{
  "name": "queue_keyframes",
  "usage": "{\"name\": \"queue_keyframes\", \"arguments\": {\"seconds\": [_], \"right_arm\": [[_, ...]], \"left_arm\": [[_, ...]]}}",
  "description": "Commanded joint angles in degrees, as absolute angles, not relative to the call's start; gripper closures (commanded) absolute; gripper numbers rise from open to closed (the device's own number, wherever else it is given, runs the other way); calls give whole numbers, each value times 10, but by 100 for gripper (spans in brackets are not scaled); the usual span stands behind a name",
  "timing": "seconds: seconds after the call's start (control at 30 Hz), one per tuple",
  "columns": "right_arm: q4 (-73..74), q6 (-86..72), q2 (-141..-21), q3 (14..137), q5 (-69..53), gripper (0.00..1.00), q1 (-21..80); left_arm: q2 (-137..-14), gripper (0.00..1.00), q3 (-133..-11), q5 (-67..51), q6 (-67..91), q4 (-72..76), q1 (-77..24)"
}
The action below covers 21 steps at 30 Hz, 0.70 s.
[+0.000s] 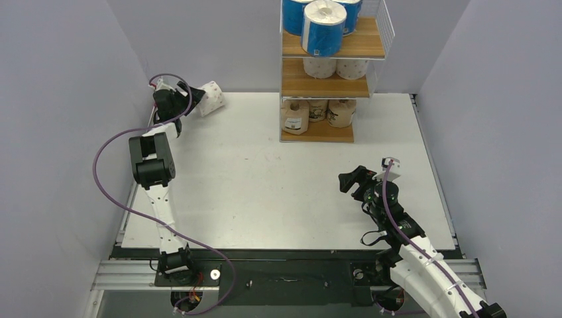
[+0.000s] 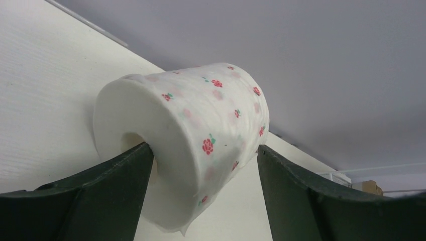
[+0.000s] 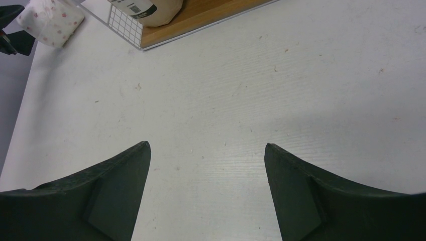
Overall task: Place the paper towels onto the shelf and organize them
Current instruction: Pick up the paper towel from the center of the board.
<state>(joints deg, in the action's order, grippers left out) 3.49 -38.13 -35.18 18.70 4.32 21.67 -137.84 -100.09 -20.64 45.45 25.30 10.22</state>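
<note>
A white paper towel roll with pink flowers (image 2: 191, 110) lies on its side at the table's far left corner (image 1: 213, 98). My left gripper (image 2: 203, 146) straddles it, one finger against the cored end and the other touching the far end, closing on it (image 1: 202, 99). The shelf (image 1: 361, 46) stands at the far middle, with blue rolls (image 1: 323, 26) on top, white dotted rolls (image 1: 320, 66) on the middle board and brown rolls (image 1: 295, 114) at the bottom. My right gripper (image 1: 350, 179) hovers open over bare table (image 3: 207, 145), holding nothing.
Grey walls close in on the left, back and right of the white table (image 1: 265, 185). The flowered roll sits close to the back-left wall corner. The right wrist view catches the shelf's bottom board (image 3: 201, 17), a brown roll (image 3: 155, 10) and the flowered roll (image 3: 50, 20).
</note>
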Motion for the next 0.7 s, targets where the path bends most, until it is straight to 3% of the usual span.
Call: {"name": "queue_keyframes", "arguments": {"seconds": [0.0, 0.33, 0.67], "right_arm": [[9, -374, -357, 185, 46, 21, 212], [8, -373, -360, 185, 45, 21, 211], [14, -374, -350, 189, 45, 22, 210]], "left_arm": [[-1356, 30, -1004, -228, 462, 307, 103], [-1362, 61, -978, -252, 483, 347, 103], [-1281, 77, -892, -258, 525, 431, 106]]}}
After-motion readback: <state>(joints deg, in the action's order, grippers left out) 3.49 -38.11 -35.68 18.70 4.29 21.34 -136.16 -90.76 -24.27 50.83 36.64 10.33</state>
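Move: The flowered paper towel lies just past the left fingertips, its middle about 5 cm ahead, 4 cm to the right and 3 cm below the hand, with its near end facing the hand. The shelf's bottom board is some 45 cm to the right and 3 cm back, about 8 cm lower; the nearest brown towel on it is about 36 cm to the right, 3 cm back and 3 cm lower. From the idle right hand the flowered towel lies about 43 cm ahead, 45 cm left and 5 cm lower. The left hand stays nearly in place at first while its fingers, already spread around the near rim of the flowered paper towel, close from about three quarters open to a third and pinch the wall of the roll, one at the core side and the other on the outer upper-right side, creasing the wrap. As the grip settles the hand draws back about 2 cm and some 1.5 cm to the right towards the shelf, after a slight rise that it gives up again, turning only a few degrees. ##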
